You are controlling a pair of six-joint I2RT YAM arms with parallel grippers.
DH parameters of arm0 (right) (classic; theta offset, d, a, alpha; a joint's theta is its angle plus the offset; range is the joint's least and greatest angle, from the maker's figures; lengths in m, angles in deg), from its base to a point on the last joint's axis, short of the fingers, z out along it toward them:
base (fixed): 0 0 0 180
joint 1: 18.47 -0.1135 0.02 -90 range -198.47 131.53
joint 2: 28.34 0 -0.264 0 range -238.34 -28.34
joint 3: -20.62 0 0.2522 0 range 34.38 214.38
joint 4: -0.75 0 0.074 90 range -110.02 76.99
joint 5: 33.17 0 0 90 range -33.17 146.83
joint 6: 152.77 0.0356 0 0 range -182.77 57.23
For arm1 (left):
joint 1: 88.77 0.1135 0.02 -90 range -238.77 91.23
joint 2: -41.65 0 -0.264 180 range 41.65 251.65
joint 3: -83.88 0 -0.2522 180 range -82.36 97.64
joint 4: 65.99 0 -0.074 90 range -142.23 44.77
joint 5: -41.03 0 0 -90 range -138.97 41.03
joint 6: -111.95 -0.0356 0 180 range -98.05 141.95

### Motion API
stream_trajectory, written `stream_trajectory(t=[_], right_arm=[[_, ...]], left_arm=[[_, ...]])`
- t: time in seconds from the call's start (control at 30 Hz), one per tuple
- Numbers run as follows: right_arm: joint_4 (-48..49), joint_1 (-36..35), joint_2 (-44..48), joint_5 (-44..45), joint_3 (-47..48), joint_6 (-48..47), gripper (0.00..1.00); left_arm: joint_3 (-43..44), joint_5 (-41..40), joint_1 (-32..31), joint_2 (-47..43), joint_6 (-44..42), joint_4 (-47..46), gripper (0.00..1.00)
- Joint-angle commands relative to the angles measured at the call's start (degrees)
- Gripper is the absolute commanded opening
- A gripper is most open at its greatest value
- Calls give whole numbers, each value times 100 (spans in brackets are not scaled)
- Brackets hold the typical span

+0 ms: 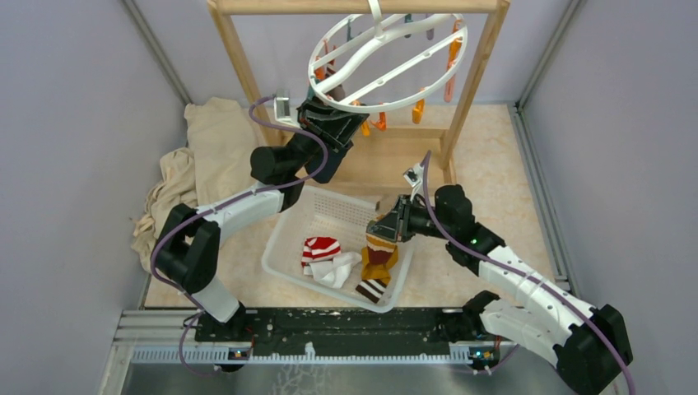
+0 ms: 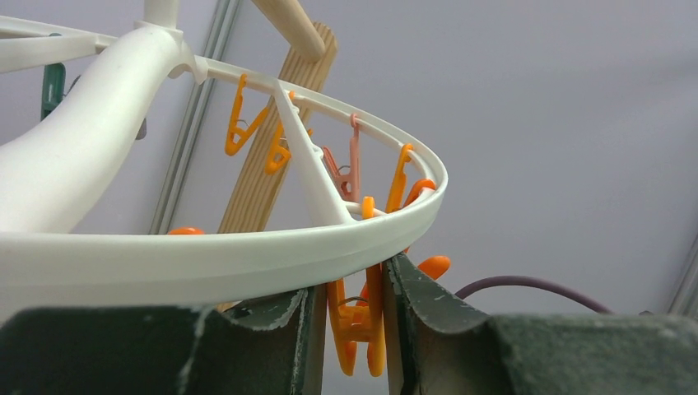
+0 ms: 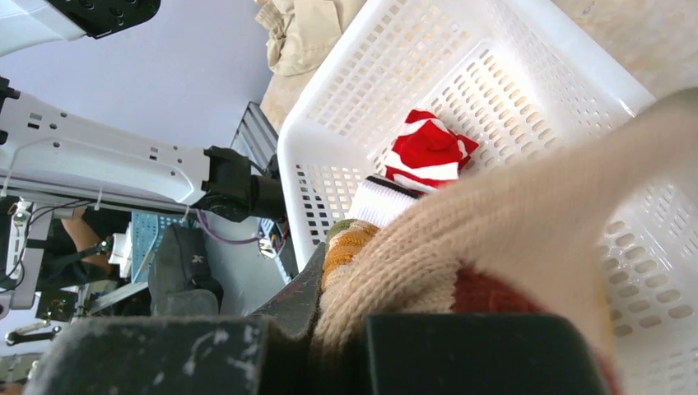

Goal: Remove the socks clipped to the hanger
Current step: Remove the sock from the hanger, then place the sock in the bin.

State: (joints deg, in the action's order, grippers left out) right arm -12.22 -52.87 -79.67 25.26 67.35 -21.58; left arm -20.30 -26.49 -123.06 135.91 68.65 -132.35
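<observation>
The white round hanger [image 1: 387, 62] hangs tilted from the wooden frame, with orange clips along its rim. My left gripper [image 1: 333, 123] reaches up under its near-left rim. In the left wrist view my left gripper [image 2: 354, 284] is shut on an orange clip [image 2: 362, 317] just below the ring [image 2: 206, 263]. My right gripper [image 1: 388, 229] hovers over the basket, shut on a beige, brown and mustard knit sock [image 1: 379, 253] that dangles into it; the sock [image 3: 494, 222] fills the right wrist view at my right gripper [image 3: 354, 325]. A red-white striped sock [image 1: 320, 248] and a white sock [image 1: 337, 270] lie in the basket.
The white perforated basket [image 1: 284, 247] sits on the table between the arms. The wooden frame [image 1: 239, 58] stands at the back, its posts beside the hanger. A crumpled beige cloth [image 1: 206, 156] lies at the left wall. Grey walls close in on both sides.
</observation>
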Motion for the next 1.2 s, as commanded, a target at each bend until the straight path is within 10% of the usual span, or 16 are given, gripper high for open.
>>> stream_trajectory(t=[0.0,0.77,1.17], right_arm=[[174,-93,110,-99,158,-54,0],[-1428,-2141,-530,1390,1509,-954,0],[-1341,-2239,-1040,2539,1345,-1191,0]], left_arm=[[79,-82,25,-210,-90,36,18],[923,-590,-552,-1377,-2931,5720,25],[1754,-1061,-1153,-1226,-3523,7091,32]])
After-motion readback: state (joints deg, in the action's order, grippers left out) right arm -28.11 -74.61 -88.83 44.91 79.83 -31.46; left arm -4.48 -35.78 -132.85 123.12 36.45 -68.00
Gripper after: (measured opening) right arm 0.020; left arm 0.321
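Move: The right hand already holds the beige-striped sock, just freed from the hanger, above the basket's right part. The basket's middle lies about 10 cm to its left, level fore-and-aft and some 18 cm down. The mustard sock is 3 cm back and 20 cm below. The white sock is about 11 cm left and 5 cm back, and the red-striped sock 15 cm left and level, both 20 cm down. From the left hand, the basket's middle is some 12 cm back, 3 cm left and 41 cm below. Back and to the left, about 6 and 5 cm, the right hand carries the striped sock over the basket, then turns forward and sinks about 3 cm, fingers tipping downward and still shut on the fabric. The left hand keeps its pinch on the orange clip and shifts some 3 cm right, rolling roughly 30 degrees so its upward-slanting fingers come nearer level. ##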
